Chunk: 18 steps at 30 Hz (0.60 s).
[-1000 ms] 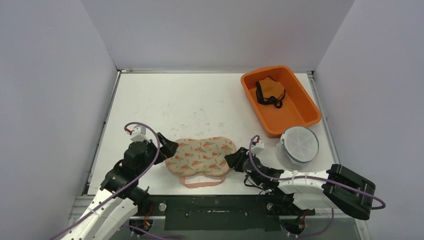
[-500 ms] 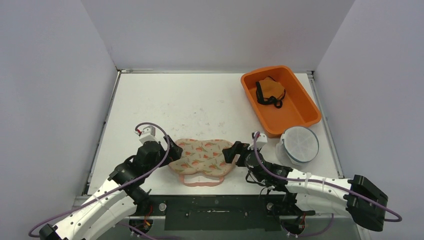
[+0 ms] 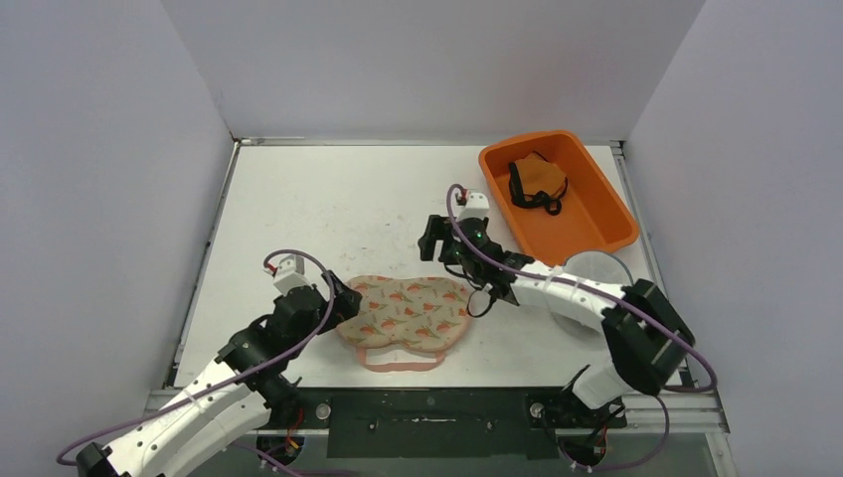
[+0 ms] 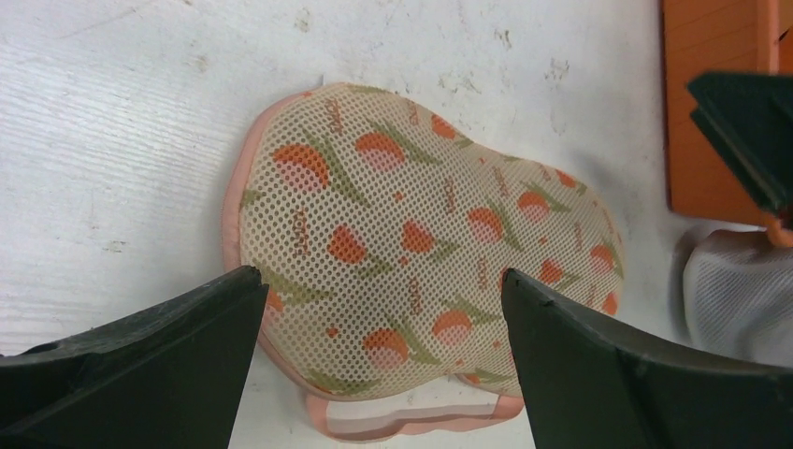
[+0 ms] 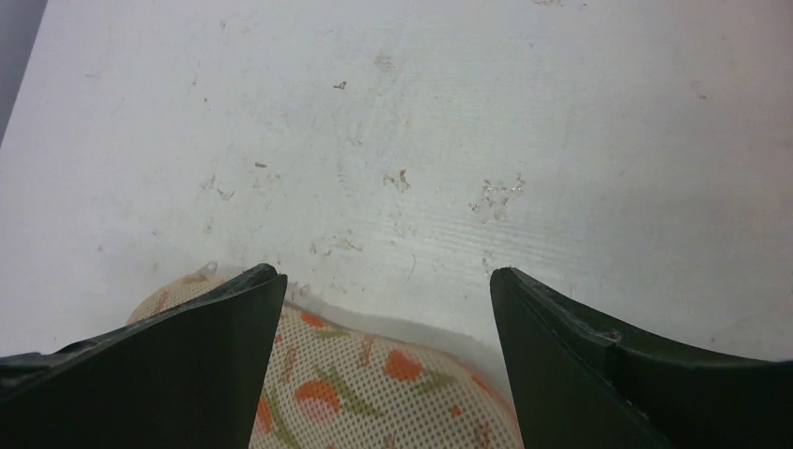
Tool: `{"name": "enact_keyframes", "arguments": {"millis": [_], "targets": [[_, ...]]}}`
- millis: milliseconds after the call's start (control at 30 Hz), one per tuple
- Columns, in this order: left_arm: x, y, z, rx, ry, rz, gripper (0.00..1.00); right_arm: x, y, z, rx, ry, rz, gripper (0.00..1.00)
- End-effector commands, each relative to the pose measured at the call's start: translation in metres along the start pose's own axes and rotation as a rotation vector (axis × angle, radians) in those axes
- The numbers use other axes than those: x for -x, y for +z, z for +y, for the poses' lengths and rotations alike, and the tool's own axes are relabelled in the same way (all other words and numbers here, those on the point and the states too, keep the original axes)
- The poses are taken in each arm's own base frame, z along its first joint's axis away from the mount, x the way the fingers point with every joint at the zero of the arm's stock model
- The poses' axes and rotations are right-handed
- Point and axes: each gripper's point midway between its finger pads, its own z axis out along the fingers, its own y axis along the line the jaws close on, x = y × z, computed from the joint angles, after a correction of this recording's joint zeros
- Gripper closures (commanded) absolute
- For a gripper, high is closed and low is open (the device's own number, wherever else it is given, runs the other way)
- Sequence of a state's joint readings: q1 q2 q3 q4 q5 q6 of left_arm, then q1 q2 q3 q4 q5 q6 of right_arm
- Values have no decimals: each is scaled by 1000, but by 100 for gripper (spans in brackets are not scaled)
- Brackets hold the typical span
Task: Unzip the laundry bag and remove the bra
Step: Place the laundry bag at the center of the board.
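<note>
The laundry bag (image 3: 406,310) is a flat floral mesh pouch with pink trim, lying near the table's front edge; it also shows in the left wrist view (image 4: 411,243) and the right wrist view (image 5: 374,383). A pink loop (image 3: 403,360) sticks out at its near edge. The mesh hides what is inside, so I see no bra in it. My left gripper (image 3: 343,298) is open at the bag's left end, with the bag showing between its fingers (image 4: 381,281). My right gripper (image 3: 432,238) is open and empty (image 5: 385,276), hanging above the table just beyond the bag's far edge.
An orange bin (image 3: 589,214) stands at the back right with an orange, black-strapped garment (image 3: 537,182) in it. A round white mesh pouch (image 3: 596,264) sits in front of the bin, partly behind my right arm.
My right gripper opened, let go of the bag's right end and swung up and away to the bag's far side. My left gripper moved slightly nearer the bag's left end and stays open.
</note>
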State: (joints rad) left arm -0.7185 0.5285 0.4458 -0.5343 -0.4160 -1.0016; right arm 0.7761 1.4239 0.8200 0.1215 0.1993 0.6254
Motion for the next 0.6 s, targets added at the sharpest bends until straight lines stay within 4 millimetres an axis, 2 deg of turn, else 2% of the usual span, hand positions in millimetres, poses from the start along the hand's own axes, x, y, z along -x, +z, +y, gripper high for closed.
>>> {"name": "enact_keyframes", "arguments": {"millis": [0,133,267,400,567], "targets": [[-8,1,-13,-36,69,27,3,8,36,7,17,-25,21,18],[-32,-3,-34,-121,154,82,3,-2,70,11,-28,-63,59,18],[-55,-6,-50,-150,238,82,3,-10,89,11,-72,-84,90,19],[-78,-6,-54,-163,255,97,3,-28,95,3,-118,-107,121,19],[-101,5,-52,-174,274,132,3,-52,93,-2,-163,-135,168,19]]}}
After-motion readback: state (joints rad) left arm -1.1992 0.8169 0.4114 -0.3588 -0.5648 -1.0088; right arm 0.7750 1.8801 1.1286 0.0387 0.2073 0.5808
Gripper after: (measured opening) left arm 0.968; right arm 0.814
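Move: The laundry bag lies flat, its middle about 14 cm to the left hand's right, roughly level with it and 8 cm below; its strap is some 11 cm nearer the robot than that middle. From the right hand the bag's middle is about 13 cm back, 10 cm left and 9 cm down. The orange basket stands about 10 cm ahead of and 23 cm right of the right hand, the clear tub about 8 cm back and 29 cm right. No new contact can be made out as both open hands settle around the laundry bag. The left sweeps right about 8 cm, with some drawing back and sinking, to over the bag's near-left part, turning some 20 degrees clockwise. The right sinks nearly 9 cm to low over the board just beyond the bag's far edge, first going forward about 5 cm and left about 4 cm. ##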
